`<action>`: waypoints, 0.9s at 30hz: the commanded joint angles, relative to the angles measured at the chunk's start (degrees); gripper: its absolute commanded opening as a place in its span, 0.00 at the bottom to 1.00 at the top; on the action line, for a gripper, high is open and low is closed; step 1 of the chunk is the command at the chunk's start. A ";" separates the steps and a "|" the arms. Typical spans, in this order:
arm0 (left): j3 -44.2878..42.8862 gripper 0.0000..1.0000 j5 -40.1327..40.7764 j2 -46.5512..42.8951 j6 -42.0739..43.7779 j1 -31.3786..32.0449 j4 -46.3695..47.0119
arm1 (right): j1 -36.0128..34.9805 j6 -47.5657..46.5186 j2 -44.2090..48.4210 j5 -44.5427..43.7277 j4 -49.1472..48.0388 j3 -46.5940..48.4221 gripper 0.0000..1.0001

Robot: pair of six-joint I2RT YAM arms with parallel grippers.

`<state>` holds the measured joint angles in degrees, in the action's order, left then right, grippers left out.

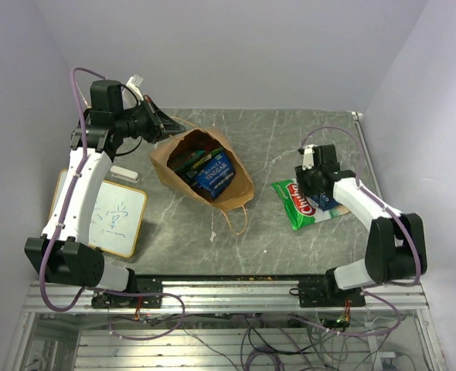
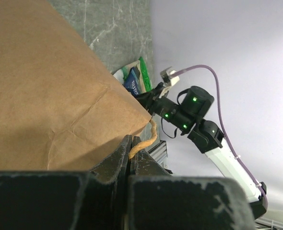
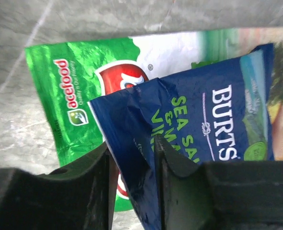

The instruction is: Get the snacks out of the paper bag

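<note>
The brown paper bag (image 1: 236,195) lies tilted on the table with its mouth held up, and blue snacks (image 1: 212,174) show inside it. My left gripper (image 1: 164,124) is shut on the bag's twisted string handle (image 2: 148,139) at the far rim; in the left wrist view the left gripper (image 2: 130,143) has its jaws pressed together beside the bag's wall (image 2: 45,86). On the right, a green-white packet (image 3: 69,81) lies flat on the table (image 1: 294,207). A blue packet (image 3: 204,110) rests on top of it. My right gripper (image 3: 132,143) stands open, its jaws apart around that blue packet's crumpled corner.
A small whiteboard (image 1: 112,216) with writing lies at the left by the left arm, a white eraser (image 1: 124,173) beside it. The purple walls close in at the back and both sides. The metal rail (image 1: 228,290) runs along the near edge.
</note>
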<state>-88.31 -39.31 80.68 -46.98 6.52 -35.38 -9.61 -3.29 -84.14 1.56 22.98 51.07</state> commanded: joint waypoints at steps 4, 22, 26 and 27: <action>1.02 0.07 -1.53 -1.40 -0.67 -0.55 2.68 | -0.24 -2.13 13.58 4.49 -10.89 -2.05 0.46; 4.05 0.07 -3.86 -1.62 -3.02 -0.37 6.04 | -25.92 -36.59 14.77 37.68 -25.19 3.08 0.61; 4.85 0.07 -4.52 -1.67 -3.37 -0.05 6.62 | -33.48 -44.60 9.74 33.23 -25.64 5.91 0.61; 4.90 0.07 -4.47 -1.76 -3.38 0.12 6.63 | -34.65 -45.97 8.33 31.47 -26.68 7.26 0.61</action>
<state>-83.92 -41.98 80.64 -49.82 6.52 -31.24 -40.10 -38.06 -71.77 36.73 -2.46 55.46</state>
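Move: The vinegar packet, inside the tilted paper bag, lies about 27 cm left of the right hand, 2 cm ahead and roughly 5 cm higher; the bag's middle is some 31 cm left, 4 cm ahead and 6 cm up. The Burts packet lies 4 cm back and 5 cm right, atop the green packet, 4 cm back, 2 cm right. From the left hand, still holding the bag's handle, the vinegar packet is about 8 cm right, 3 cm back, 23 cm below. Right hand, opening, rises about 20 cm off the Burts packet, then swings some 27 cm left, turning towards the bag. ##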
